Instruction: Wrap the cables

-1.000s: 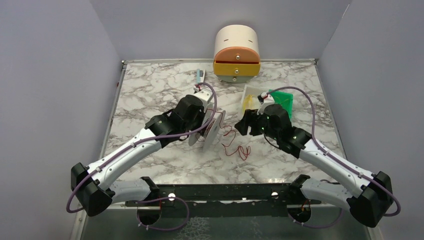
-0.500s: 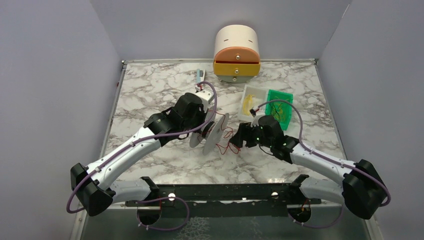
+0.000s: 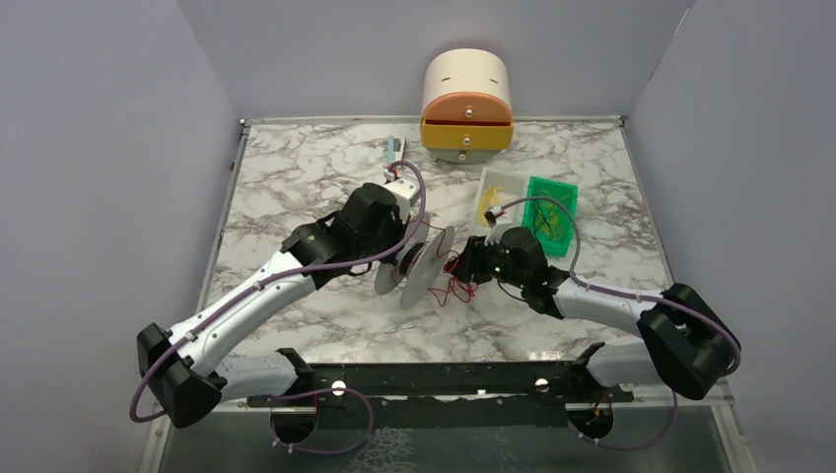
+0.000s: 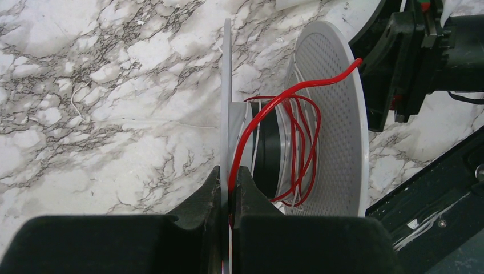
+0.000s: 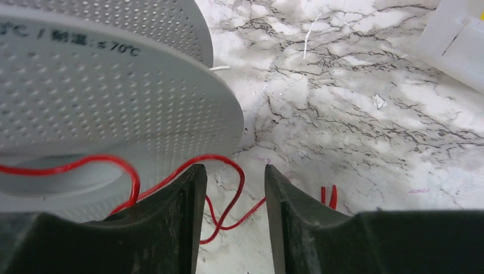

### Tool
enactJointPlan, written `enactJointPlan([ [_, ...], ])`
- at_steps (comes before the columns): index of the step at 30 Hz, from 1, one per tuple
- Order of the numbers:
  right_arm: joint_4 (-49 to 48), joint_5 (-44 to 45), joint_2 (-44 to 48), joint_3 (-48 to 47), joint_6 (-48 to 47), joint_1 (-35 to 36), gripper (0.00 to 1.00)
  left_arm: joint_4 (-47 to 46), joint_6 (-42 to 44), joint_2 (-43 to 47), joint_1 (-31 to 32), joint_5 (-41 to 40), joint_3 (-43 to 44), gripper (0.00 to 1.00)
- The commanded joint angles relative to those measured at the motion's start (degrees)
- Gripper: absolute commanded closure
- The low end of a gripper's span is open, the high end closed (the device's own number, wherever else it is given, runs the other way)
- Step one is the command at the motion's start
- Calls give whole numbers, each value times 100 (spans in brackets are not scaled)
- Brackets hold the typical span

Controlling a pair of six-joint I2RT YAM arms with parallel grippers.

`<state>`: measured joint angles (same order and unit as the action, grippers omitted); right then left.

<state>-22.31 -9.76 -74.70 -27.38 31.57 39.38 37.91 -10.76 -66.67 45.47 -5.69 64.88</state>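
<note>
A white perforated spool (image 3: 422, 264) with a black hub is held off the table at centre. My left gripper (image 3: 399, 258) (image 4: 230, 188) is shut on the spool's thin near flange (image 4: 226, 103), with a red wire pinched alongside it. Thin red cable (image 4: 297, 123) is looped a few turns round the hub, and its loose curls (image 3: 455, 286) lie on the marble right of the spool. My right gripper (image 3: 467, 264) (image 5: 235, 181) is open just right of the spool (image 5: 114, 74), its fingertips (image 5: 188, 194) straddling a red cable loop (image 5: 228, 200) hanging in the air off the spool.
A cream and orange drawer unit (image 3: 466, 105) stands at the back. A clear tray with yellow wires (image 3: 495, 200) and a green tray (image 3: 552, 215) lie behind my right arm. A small white device (image 3: 395, 150) lies at back centre. A black rail (image 3: 434, 379) runs along the near edge.
My right gripper has swung left and down from near the green tray to the spool's right side. The loose red cable has been gathered closer to the spool. The left arm has barely moved.
</note>
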Motion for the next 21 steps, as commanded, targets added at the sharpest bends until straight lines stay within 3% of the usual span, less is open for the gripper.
enactJointPlan([
  [1, -531, 194, -208, -91, 31, 9, 61, -227, -117, 284, -13, 169, 93, 100],
  [7, -342, 612, -66, -159, -103, -1, 97, -167, -119, 477, -14, 166, 144, 100],
  [13, 47, 1298, 492, -235, -206, -7, 99, -101, -80, 636, -17, 237, 241, 100],
  [21, 1315, 2688, 1289, -962, -494, -68, 99, 183, 57, 835, -12, 163, 281, 100],
])
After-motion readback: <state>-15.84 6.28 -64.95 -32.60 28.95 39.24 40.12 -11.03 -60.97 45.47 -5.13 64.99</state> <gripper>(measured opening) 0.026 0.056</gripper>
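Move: A strand of the red cable hangs between the right hand's open fingertips, about 1 cm ahead. The reel's middle is some 9 cm to that hand's left, 1 cm farther out and 3 cm higher; the loose red coil lies on the table about 8 cm below the hand, 1 cm back. The white tray sits roughly 13 cm ahead, 8 cm right and 6 cm lower. From the left hand, gripping the reel's flange, the strand is about 10 cm right, 2 cm ahead and 12 cm down. Easing forward about 1 cm, the right hand shuts its fingers on the red strand, then draws it up some 7 cm, forward and a little right, away from the reel, faster as it goes, the fingers swinging clockwise and tipping up by 10 to 15 degrees. The left hand keeps its pinch on the reel's flange and lifts about 2.5 cm, drifting back and left. ##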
